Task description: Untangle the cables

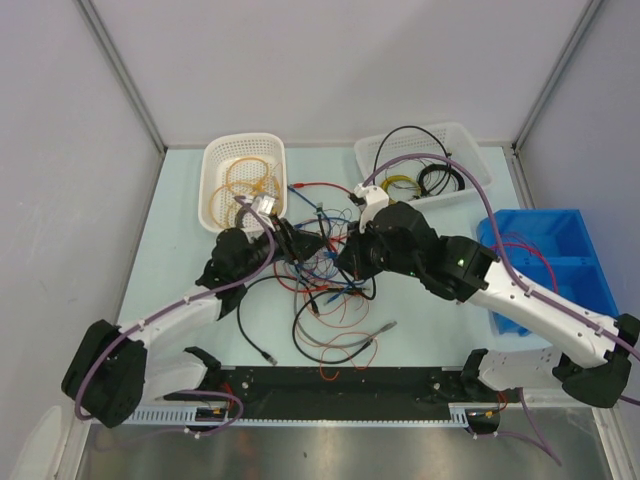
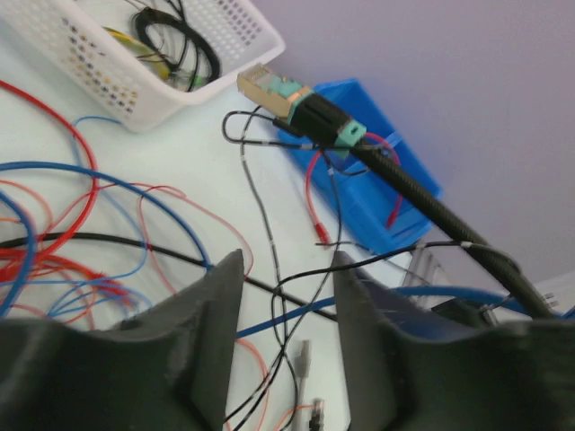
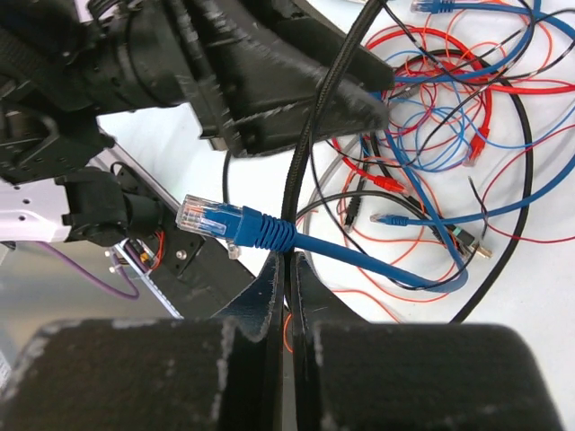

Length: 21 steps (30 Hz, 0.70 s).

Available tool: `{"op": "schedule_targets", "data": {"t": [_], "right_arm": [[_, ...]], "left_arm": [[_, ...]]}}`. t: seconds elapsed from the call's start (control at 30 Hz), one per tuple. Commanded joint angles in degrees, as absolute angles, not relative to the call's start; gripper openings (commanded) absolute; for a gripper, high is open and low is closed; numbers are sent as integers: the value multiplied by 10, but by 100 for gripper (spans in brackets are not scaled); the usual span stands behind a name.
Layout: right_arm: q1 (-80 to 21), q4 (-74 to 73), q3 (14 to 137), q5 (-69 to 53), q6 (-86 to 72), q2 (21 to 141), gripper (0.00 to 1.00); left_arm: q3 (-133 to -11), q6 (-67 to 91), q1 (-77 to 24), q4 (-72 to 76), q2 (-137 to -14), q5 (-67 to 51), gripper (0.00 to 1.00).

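Observation:
The cables (image 1: 325, 290) lie in a red, blue, orange and black tangle mid-table. My right gripper (image 3: 287, 256) is shut on a thick black braided cable (image 3: 310, 135), which rises from between its fingers. A blue network cable (image 3: 260, 229) with a clear plug lies across its fingertips. In the left wrist view that braided cable (image 2: 422, 193) stretches up to a gold and green plug (image 2: 278, 90). My left gripper (image 2: 287, 260) hangs open over thin black wires and a blue cable, gripping nothing. From above, both grippers (image 1: 300, 243) (image 1: 348, 255) meet over the tangle.
A white basket (image 1: 215, 160) at back left holds orange-yellow coils. A second white basket (image 1: 470, 140) at back right holds black and yellow cables. A blue bin (image 1: 580, 225) with a red wire stands on the right. Loose plug ends lie near the front edge.

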<state>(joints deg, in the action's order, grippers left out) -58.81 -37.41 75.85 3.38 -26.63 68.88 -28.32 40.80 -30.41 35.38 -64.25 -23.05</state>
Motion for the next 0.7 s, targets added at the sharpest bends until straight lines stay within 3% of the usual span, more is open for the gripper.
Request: {"op": "schedule_targets", "data": {"t": [0.0, 0.03, 0.07, 0.27, 0.5, 0.67], "right_arm": [[-592, -351, 768, 24, -278, 664, 0], [-592, -353, 767, 25, -277, 662, 0], [-592, -354, 767, 30, -275, 661, 0], [-577, -368, 768, 40, -265, 633, 0], [-533, -404, 767, 47, -258, 557, 0], [-506, -410, 768, 41, -256, 519, 0]], "left_arm": [[-323, 407, -308, 428, -674, -276, 27], [-329, 406, -308, 415, -678, -272, 11], [-344, 401, -308, 394, -679, -266, 0], [-367, 417, -264, 238, -636, -234, 0], [-356, 434, -112, 70, -552, -221, 0], [-349, 445, -109, 60, -567, -222, 0]]}}
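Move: The left hand's open fingers stand around the thin black cable, which is only about 1 cm ahead and 1 cm to the right. The plug of the thick black cable juts up some 5 cm ahead and 6 cm above it. The tangle lies roughly 8 cm ahead and 20 cm below, with the left white basket about 30 cm ahead and 23 cm left. For the right hand, already gripping the thick black cable, the right white basket is roughly 38 cm ahead, 24 cm right and well below. The left hand shuts on the thin black cable while edging barely a centimetre to its right, then draws the pinched strand quickly left by about 12 cm and a few centimetres forward, away from the thick black cable and towards the left white basket, turning some 20 degrees counter-clockwise. The right hand keeps its pinch on the thick black cable and, after a slow start, pulls the other way, to the right and up by about as much, so that the two cables are drawn apart above the tangle. ##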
